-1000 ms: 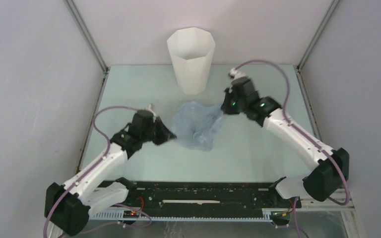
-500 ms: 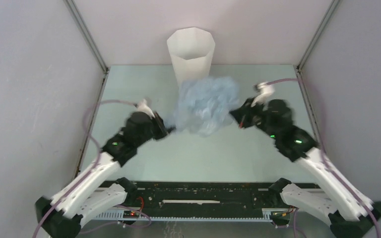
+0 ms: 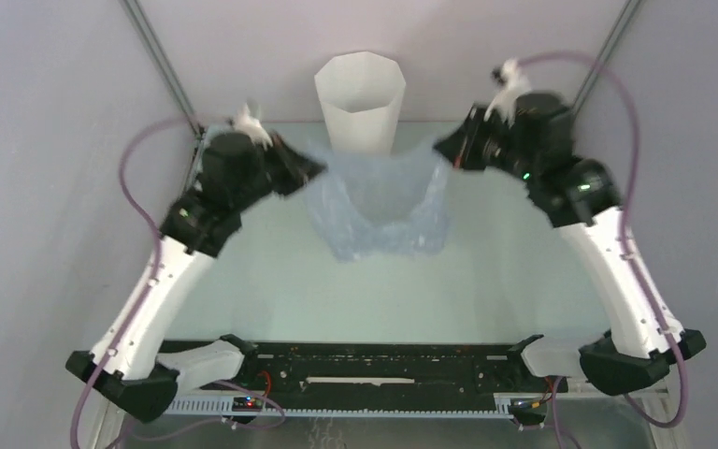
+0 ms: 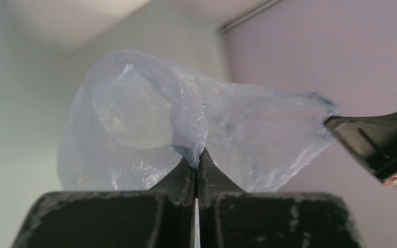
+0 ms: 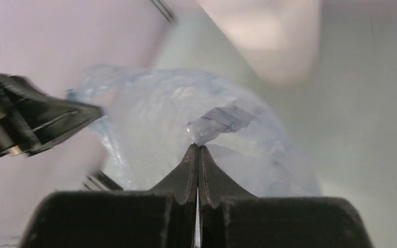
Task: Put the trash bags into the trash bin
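Observation:
The pale-blue translucent trash bag [image 3: 379, 201] hangs stretched between both grippers, lifted above the table in front of the white faceted trash bin [image 3: 360, 98]. My left gripper [image 3: 310, 166] is shut on the bag's left edge; in the left wrist view [image 4: 196, 155] a fold of bag film [image 4: 186, 113] is pinched between its tips. My right gripper [image 3: 441, 146] is shut on the bag's right edge; in the right wrist view [image 5: 197, 149] a twist of the bag [image 5: 222, 121] is pinched at its tips. The bag's mouth sags open between them. The bin stands upright at the back.
Grey enclosure walls stand on the left, right and back, with metal frame posts [image 3: 164, 70] at the back corners. The pale-green table [image 3: 374, 290] lies below. A black rail [image 3: 383, 360] runs along the near edge between the arm bases.
Both arms have risen and swung back toward the bin, lifting the bag off the table and spreading it wide between them.

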Robot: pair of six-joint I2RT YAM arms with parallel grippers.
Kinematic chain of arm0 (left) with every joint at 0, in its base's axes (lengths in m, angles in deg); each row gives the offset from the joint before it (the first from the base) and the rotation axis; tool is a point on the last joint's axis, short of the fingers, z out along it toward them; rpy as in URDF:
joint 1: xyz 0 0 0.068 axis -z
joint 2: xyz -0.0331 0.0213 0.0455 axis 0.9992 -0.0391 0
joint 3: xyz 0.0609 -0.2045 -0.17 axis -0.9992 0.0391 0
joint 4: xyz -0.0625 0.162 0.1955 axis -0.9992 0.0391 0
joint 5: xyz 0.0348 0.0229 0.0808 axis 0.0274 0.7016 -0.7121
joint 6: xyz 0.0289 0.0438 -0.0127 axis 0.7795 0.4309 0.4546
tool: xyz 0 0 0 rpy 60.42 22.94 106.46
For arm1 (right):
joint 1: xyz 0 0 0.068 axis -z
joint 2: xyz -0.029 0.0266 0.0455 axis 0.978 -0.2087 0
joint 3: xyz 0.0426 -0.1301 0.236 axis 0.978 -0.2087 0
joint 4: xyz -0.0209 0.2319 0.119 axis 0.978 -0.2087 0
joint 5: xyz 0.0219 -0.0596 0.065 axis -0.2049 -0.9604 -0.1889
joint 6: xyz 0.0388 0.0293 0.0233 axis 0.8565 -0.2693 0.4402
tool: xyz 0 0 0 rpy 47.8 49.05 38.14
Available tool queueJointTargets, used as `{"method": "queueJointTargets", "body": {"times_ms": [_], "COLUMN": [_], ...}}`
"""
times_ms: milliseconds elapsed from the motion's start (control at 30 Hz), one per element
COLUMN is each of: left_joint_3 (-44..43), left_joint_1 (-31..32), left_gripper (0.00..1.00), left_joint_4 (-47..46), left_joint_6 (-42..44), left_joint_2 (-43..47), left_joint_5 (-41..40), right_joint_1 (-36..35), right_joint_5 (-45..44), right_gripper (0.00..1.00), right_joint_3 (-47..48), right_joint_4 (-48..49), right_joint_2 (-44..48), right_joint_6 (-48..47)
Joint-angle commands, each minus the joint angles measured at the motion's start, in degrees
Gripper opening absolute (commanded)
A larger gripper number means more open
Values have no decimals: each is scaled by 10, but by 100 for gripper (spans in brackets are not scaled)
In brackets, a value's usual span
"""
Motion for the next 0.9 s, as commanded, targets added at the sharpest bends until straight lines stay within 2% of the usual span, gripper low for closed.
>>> {"method": "queueJointTargets", "body": {"times_ms": [0, 33, 100, 200, 267, 333, 433, 533, 600, 700, 767, 833, 867], "left_joint_3": [-366, -388, -327, -99, 78, 227, 342, 329, 265, 116, -14, -112, -134], "left_joint_1": [59, 78, 83, 73, 70, 64, 63, 64, 61, 52, 54, 59, 59], "left_gripper": [0, 0, 0, 0, 0, 0, 0, 0, 0, 0, 0, 0, 0], "left_joint_4": [25, 28, 24, 14, -23, -60, -100, -101, -89, -78, -63, -41, -30], "left_joint_6": [122, 144, 130, 53, 23, -12, -53, -52, -38, -19, 1, 24, 29], "left_joint_2": [-43, -44, -12, 59, 105, 138, 175, 192, 173, 104, 50, 10, 3], "left_joint_5": [-48, -76, -97, -111, -100, -78, -54, -42, -41, -4, 15, 4, -8], "right_joint_1": [-109, -148, -176, -171, -166, -163, -163, -159, -142, -84, -64, -62, -61], "right_joint_5": [-95, -115, -120, -147, -137, -112, -72, -61, -66, -24, -16, -25, -27], "right_gripper": [0, 0, 0, 0, 0, 0, 0, 0, 0, 0, 0, 0, 0], "right_joint_3": [344, 347, 223, -71, -222, -329, -412, -406, -363, -237, -140, -74, -67], "right_joint_4": [-98, -79, -10, 103, 125, 118, 107, 98, 85, 61, 27, -3, -7], "right_joint_2": [-20, -7, 51, 159, 200, 213, 222, 234, 230, 192, 155, 130, 126], "right_joint_6": [-99, -121, -129, -93, -59, -26, 1, 1, -2, -19, -37, -57, -62]}}
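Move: The trash bag is stretched between both grippers, its body hanging about 10 cm right of the left hand, 2 cm back and 12 cm below. From the right hand it is about 10 cm left, 4 cm back and 16 cm below. The trash bin's middle lies some 23 cm ahead, 6 cm right and 20 cm below the left hand, and some 21 cm ahead, 15 cm left and 24 cm below the right. Both hands, still pinching the trash bag, whip it up 20-odd cm, down over 40, then up some 20. ##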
